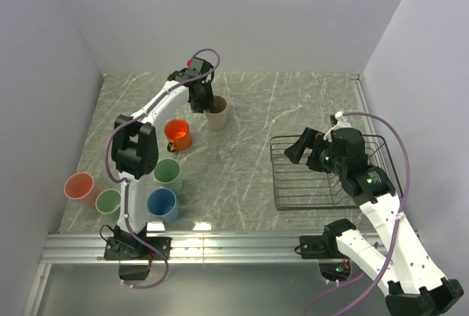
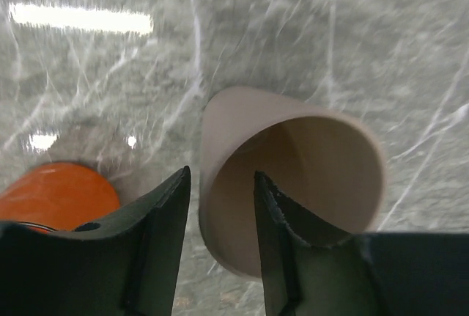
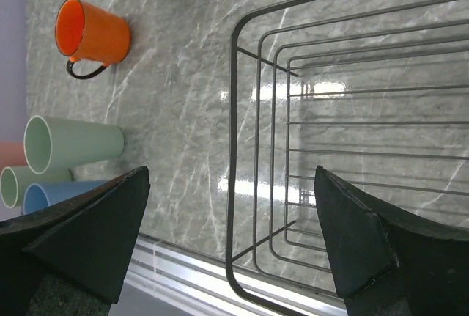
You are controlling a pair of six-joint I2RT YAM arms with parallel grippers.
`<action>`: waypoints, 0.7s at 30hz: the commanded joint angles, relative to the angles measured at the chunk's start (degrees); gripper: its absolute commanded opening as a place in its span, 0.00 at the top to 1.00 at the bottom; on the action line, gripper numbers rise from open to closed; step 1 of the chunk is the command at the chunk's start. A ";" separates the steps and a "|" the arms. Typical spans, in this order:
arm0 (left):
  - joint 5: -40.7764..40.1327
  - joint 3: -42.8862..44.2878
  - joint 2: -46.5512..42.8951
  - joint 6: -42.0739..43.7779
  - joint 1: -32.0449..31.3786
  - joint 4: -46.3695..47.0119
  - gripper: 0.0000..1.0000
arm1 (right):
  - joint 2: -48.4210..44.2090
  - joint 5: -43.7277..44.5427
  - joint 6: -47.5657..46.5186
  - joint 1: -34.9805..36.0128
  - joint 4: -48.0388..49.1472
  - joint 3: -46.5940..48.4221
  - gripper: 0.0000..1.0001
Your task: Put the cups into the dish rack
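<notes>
The beige cup (image 1: 216, 114) (image 2: 293, 184) stands at the back of the table, and my left gripper (image 1: 199, 100) (image 2: 221, 173) straddles its near wall. One finger is outside and one inside the cup, a narrow gap still showing beside the wall. The orange mug (image 1: 177, 134) (image 2: 58, 191) (image 3: 91, 31) stands just beside it. Two pale green cups (image 1: 167, 174) (image 1: 108, 201), a blue cup (image 1: 162, 204) and a salmon cup (image 1: 80, 186) stand at the front left. The dish rack (image 1: 277, 177) (image 3: 234, 111) has no cups in it. My right gripper (image 1: 300, 149) (image 3: 231, 171) hangs open over its left edge.
An aluminium rail (image 1: 234, 246) runs along the table's near edge by the arm bases. Grey walls close in the left, back and right sides. Bare marbled tabletop (image 1: 242, 155) lies between the cups and the rack.
</notes>
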 commanded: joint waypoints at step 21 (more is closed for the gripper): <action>19.77 -5.18 -22.79 -7.43 0.00 6.38 1.00 | 6.12 -23.82 5.81 -0.84 6.49 18.48 0.00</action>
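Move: The beige cup stands upright just under the left hand, its middle about 3 cm to the right, 1 cm ahead and 5 cm below; the open fingers already straddle its left rim, one inside and one outside. The orange mug is some 8 cm back and 9 cm left of this hand, with the taller green cup roughly 20 cm back and 11 cm left. From the right hand the beige cup lies about 27 cm ahead, 24 cm left and 15 cm lower. The left hand sinks and eases back about a centimetre while its fingers close to pinch the left wall of the beige cup at the rim, then lifts it about 9 cm from that low point, the last part drawing back and a little right as the wrist rolls some 15 degrees, its left side dipping. The right hand all but waits by the rack's left end with its fingers wide open, then rises about 8 cm and drifts left, turning slightly counter-clockwise. ##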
